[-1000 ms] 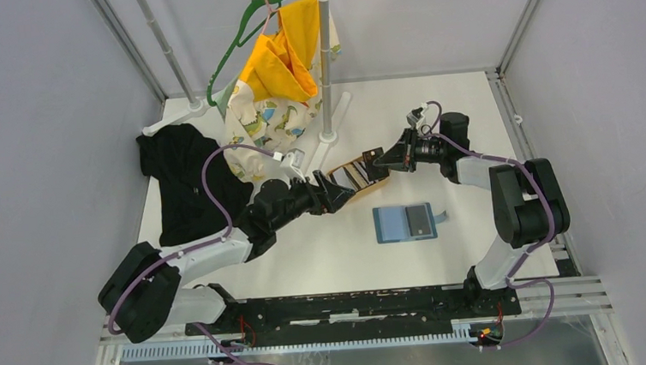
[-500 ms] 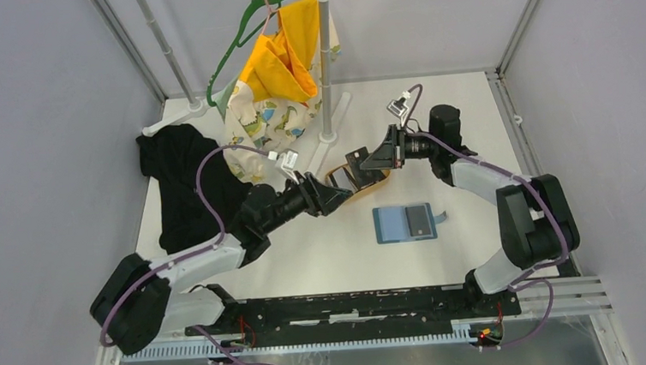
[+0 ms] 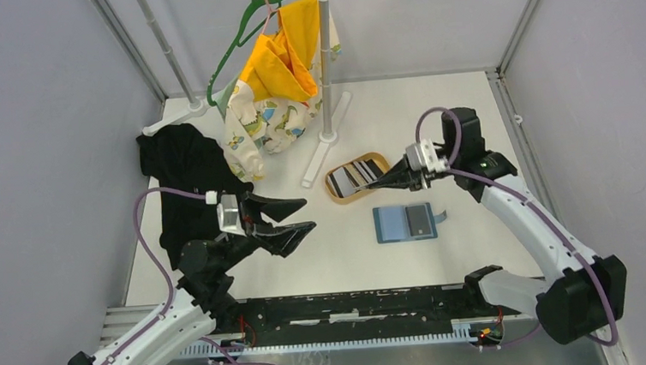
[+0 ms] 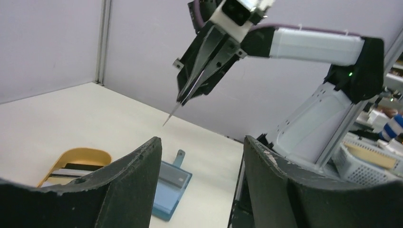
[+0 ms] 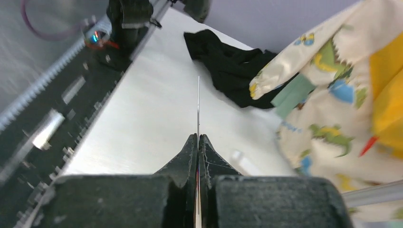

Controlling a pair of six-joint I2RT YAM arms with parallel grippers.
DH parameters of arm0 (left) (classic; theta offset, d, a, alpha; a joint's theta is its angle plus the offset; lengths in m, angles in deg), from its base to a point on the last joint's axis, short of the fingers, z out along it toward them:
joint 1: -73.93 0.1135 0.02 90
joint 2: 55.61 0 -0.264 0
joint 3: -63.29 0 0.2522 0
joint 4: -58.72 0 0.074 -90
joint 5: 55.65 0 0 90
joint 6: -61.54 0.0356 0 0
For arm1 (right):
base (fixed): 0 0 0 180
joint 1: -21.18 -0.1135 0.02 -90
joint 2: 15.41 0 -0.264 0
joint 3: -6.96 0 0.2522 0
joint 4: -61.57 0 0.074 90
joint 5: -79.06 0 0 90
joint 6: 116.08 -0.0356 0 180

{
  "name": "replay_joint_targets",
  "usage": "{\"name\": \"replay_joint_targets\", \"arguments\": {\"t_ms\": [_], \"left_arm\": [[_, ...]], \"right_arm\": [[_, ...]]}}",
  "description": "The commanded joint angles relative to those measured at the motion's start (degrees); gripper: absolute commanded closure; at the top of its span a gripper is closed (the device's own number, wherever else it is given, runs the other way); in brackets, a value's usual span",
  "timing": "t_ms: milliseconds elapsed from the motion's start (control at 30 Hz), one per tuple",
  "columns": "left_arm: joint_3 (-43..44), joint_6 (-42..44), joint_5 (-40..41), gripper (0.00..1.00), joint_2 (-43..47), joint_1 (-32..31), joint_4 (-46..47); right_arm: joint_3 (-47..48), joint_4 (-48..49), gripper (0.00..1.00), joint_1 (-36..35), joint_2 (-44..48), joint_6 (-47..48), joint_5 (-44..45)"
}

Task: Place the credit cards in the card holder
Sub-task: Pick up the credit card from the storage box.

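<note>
Several striped black, grey and white credit cards lie in an oval tan wooden tray at the table's middle. The teal card holder lies open and flat just right of and nearer than the tray, also in the left wrist view as the card holder. My right gripper hovers at the tray's right end, above the table, shut on one thin card seen edge-on. My left gripper stands open and empty, well left of the holder and apart from the tray.
A black cloth lies at the left. A clothes rack pole carries a yellow garment and a dinosaur-print garment at the back. The rack's white foot bar lies just left of the tray.
My left arm has pulled back from the tray to the near left, its jaws slightly narrower. My right gripper has swung round at the tray's right end, a card pinched in it. The tray lies flat.
</note>
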Motion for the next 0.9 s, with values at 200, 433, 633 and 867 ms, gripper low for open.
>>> {"name": "replay_joint_targets", "arguments": {"t_ms": [200, 433, 633, 867], "left_arm": [[-4.94, 16.34, -11.66, 0.31, 2.86, -0.73, 3.71], [-5.67, 24.20, -13.84, 0.31, 2.28, -2.74, 3.30], [-4.47, 30.10, -11.47, 0.31, -1.57, -6.37, 0.80], [-0.91, 28.58, -2.52, 0.30, -9.15, -8.90, 0.71]], "right_arm": [[2.31, -58.22, 1.00, -1.06, 7.03, 102.98, 4.51], [1.98, -58.39, 1.00, -2.01, 8.88, 104.87, 4.57], [2.04, -58.44, 1.00, -2.94, 9.05, 104.71, 4.79], [4.04, -54.76, 1.00, -3.07, 7.21, 79.71, -1.45]]}}
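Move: The right gripper already pinches the black card, on edge, off its left-pointing fingertips. From that hand, the left gripper's open fingers are about 17 cm left, 6 cm back and 3 cm higher; the card holder lies some 8 cm right, 1 cm back and 26 cm below, the storage box 13 cm ahead, 2 cm left and 26 cm below. From the left hand, the card is about 13 cm right, 5 cm ahead and 4 cm lower. Draw the right gripper back about 8 cm, away from the storage box, easing slightly right and down; keep the pinch and roll the hand some 30 degrees so the card's upper edge tips back. Sink the open left gripper about 8 cm, also back and to the right, swinging its fingers to point straighter right towards the held card, without touching it. ##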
